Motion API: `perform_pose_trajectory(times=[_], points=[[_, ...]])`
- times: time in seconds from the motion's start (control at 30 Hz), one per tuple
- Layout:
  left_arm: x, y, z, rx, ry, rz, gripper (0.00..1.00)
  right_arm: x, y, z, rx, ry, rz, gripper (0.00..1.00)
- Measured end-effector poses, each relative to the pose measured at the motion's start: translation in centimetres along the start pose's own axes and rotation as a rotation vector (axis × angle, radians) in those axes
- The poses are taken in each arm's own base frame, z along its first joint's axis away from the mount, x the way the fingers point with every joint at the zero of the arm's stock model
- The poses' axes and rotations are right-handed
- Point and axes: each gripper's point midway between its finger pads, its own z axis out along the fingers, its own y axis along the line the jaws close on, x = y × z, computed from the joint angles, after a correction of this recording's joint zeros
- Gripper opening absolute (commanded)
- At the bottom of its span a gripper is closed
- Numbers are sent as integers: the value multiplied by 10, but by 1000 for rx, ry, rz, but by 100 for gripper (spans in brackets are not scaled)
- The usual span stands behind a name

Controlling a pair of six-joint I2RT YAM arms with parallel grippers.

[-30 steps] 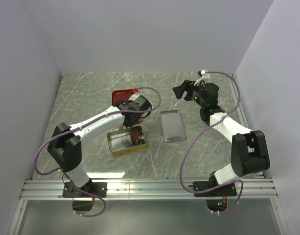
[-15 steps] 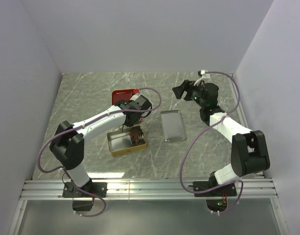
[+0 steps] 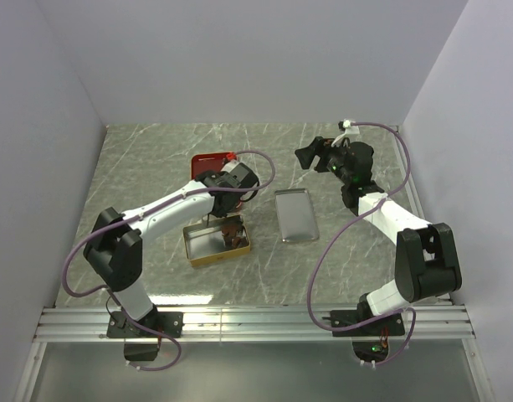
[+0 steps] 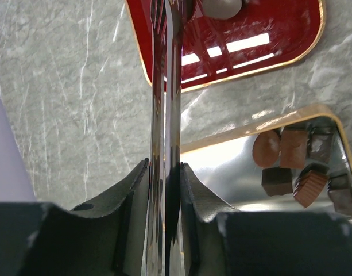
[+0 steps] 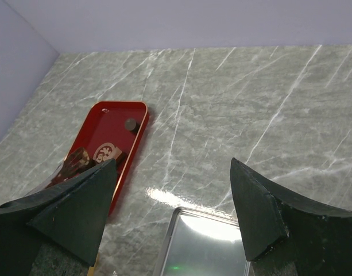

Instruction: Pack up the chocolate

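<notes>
Several dark brown chocolate pieces [image 4: 290, 164] lie in one end of the open gold tin [image 4: 221, 167], also seen from above [image 3: 233, 233]. Several pieces lie in the red tray [image 4: 267, 29] and show in the right wrist view [image 5: 130, 123]. My left gripper [image 4: 164, 167] is shut on thin metal tongs [image 4: 166, 86], whose blades reach over the red tray's edge, beside those pieces. From above it hovers between tray and tin [image 3: 227, 194]. My right gripper [image 5: 173, 164] is open and empty, raised at the back right [image 3: 310, 155].
The tin's silver lid [image 3: 295, 215] lies flat to the right of the gold tin [image 3: 216, 243], below my right gripper [image 5: 210, 247]. The red tray [image 3: 212, 162] lies behind the tin. Walls close in the marble table on three sides.
The left arm's elbow shifted slightly; its gripper and tongs stay over the tray edge. The right arm has not moved.
</notes>
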Motion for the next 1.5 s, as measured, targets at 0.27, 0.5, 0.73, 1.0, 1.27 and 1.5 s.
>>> perform_pose_trajectory(times=[0.27,0.5,0.73,1.0,1.27,1.5], points=[[3,14,-17,4,-10,-35,28,0,1,0,-4,1,0,86],[-6,30,-44,48,-82,-100,28,0,1,0,-5,2,0,86],[-5,31,-56,109,-107,-127,29,3,6,0,-35,14,9,86],[-3,34,-75,189,-137,-148,29,5,8,0,-48,22,16,86],[-10,36,-91,249,-167,-156,30,5,9,0,-48,22,16,86],[-11,43,-115,319,-196,-178,30,5,9,0,-48,22,16,86]])
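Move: Just behind the left hand lies the gold box that the held chocolate goes to, its middle about 6 cm back, 1 cm to the right and 11 cm down; the six chocolates in its right half are some 4 cm back and 6 cm right. The red tray's middle is about 14 cm ahead, 1 cm left and 12 cm below. From the idle right hand the box lies roughly 21 cm back, 24 cm left and 20 cm lower. Lifting a chocolate out of the red tray with the tongs, the left hand climbs about 11 cm and draws back some 5 cm, off the tray's side and over the gap by the gold box. The wrist rolls about 20 degrees, so the fingers stop leaning left and point forward and down; they keep their grip on the tongs, whose tips still pinch the chocolate. ##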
